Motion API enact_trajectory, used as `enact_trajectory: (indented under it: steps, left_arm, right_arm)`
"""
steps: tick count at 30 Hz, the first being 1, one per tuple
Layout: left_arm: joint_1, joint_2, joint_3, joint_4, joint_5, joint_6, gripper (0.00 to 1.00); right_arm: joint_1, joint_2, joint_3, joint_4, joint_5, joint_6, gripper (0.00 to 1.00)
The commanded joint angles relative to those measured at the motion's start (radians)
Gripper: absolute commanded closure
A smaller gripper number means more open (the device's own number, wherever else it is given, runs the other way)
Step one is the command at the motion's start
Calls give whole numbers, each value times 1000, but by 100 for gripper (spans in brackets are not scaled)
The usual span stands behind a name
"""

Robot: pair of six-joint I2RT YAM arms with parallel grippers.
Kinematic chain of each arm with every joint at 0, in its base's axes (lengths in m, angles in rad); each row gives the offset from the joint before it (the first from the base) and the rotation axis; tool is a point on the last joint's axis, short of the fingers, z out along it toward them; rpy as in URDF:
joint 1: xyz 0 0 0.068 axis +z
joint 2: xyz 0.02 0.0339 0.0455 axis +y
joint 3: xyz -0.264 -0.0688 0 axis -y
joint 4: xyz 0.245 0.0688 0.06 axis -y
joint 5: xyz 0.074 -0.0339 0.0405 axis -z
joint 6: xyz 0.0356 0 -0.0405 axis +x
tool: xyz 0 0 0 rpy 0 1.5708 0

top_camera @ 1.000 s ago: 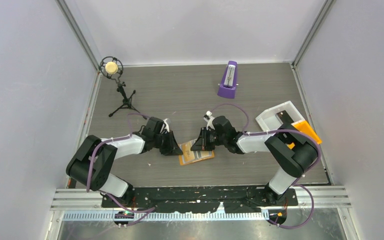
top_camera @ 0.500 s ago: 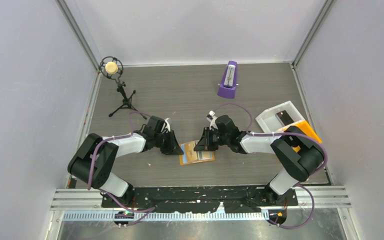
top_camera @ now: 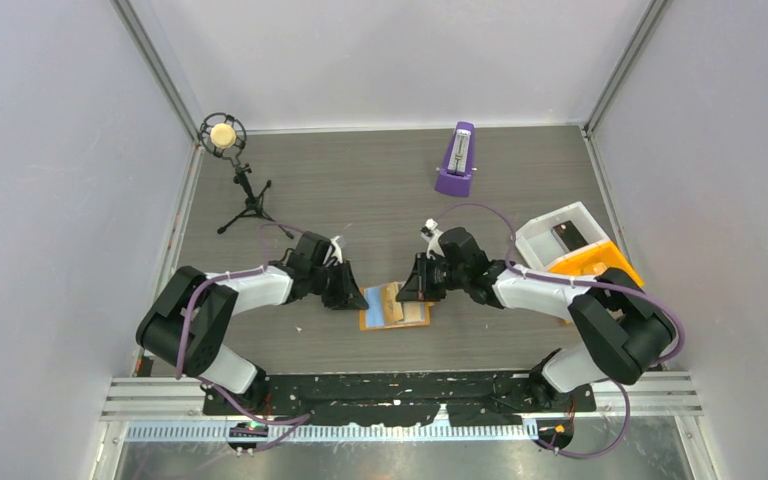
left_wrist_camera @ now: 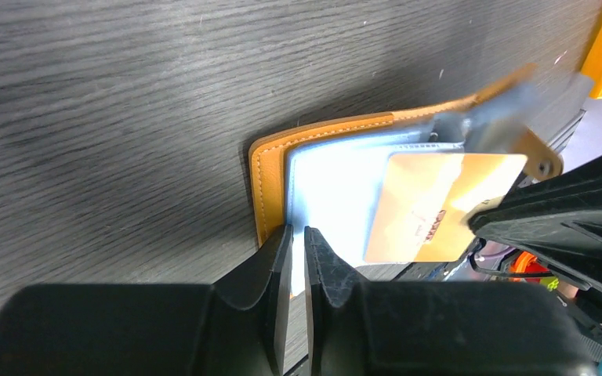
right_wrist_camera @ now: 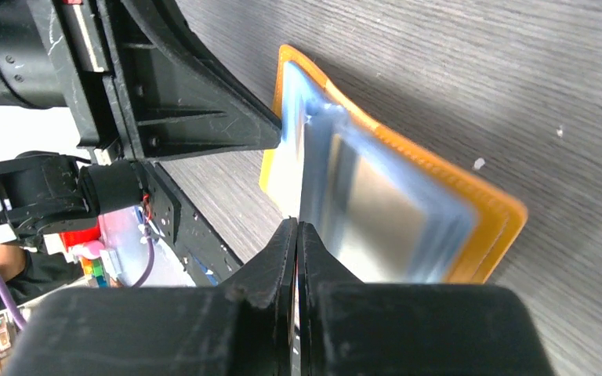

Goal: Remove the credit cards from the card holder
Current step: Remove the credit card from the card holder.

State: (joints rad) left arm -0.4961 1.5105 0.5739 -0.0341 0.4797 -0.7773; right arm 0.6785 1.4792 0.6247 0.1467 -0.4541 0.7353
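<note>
The orange card holder point(top_camera: 394, 319) lies open on the table between the two arms. My left gripper point(left_wrist_camera: 298, 235) is slightly open on the light blue inner sleeve at the holder's point(left_wrist_camera: 265, 182) left edge. A tan-gold credit card point(left_wrist_camera: 439, 205) sticks partway out of that sleeve toward the right. My right gripper point(right_wrist_camera: 297, 231) is shut on the card's thin edge, with the holder's orange cover point(right_wrist_camera: 495, 229) behind it. From above, the left gripper point(top_camera: 353, 293) and the right gripper point(top_camera: 413, 287) face each other across the holder. Another tan card shows in the orange bin.
A purple metronome point(top_camera: 455, 160) stands at the back. A microphone on a small tripod point(top_camera: 226, 137) is at the back left. A white bin point(top_camera: 550, 232) and an orange bin point(top_camera: 600, 262) sit at the right edge, behind the right arm.
The right arm has swung its elbow out to the right and its gripper has drawn slightly right over the holder. The left gripper has held its place on the holder's edge.
</note>
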Motion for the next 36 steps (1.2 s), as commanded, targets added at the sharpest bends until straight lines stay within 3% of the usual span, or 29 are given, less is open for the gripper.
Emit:
enact_trajectory:
  steps: [1, 5, 9, 17, 20, 24, 29, 36]
  left_arm:
    - [-4, 42, -28, -135, -149, 71, 84]
    - [-4, 34, -30, -135, -145, 73, 84]
    - [-4, 21, -35, -137, -147, 75, 84]
    - [-5, -26, -39, -166, -152, 85, 83]
    - [-5, -69, -31, -179, -127, 83, 79]
    - [-13, -161, -3, -200, -67, 68, 66]
    - [-21, -323, 74, -332, -82, 77, 47]
    - [-21, -543, 126, -406, -57, 122, 42]
  right_arm:
    - [-12, -71, 39, -47, -16, -32, 95]
    - [-13, -71, 34, -23, -45, 0, 90]
    - [-14, -63, 21, 22, -53, 25, 95]
    - [-49, -185, 51, -188, 76, -25, 95]
    - [-55, -254, 77, -255, 104, -44, 95]
    - [-60, -304, 113, -320, 112, -111, 95]
    - [-66, -309, 142, -323, -77, -206, 95]
    - [-62, -311, 177, -338, -317, -263, 95]
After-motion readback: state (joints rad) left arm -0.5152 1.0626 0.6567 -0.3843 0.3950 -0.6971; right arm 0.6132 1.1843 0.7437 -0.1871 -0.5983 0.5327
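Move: The right fingers already grip the orange card, its middle about 2 cm left, 1 cm back and 2 cm below their point. The open card holder it is being drawn from has its middle roughly 2 cm back, level sideways and 5 cm down, with the snap tab some 6 cm right, 1 cm back and 5 cm down. From the left hand, shut on the holder's left edge, the holder's middle is level forward, about 5 cm right and 1 cm down. Still pinching the card, the right hand draws it off the holder, hesitating, then going about 3 cm right and climbing some 9 cm, easing slightly back as the wrist turns counter-clockwise. The left fingers keep the holder's left edge, shift a little left and back, then open, let go and rise steeply about 10 cm. ##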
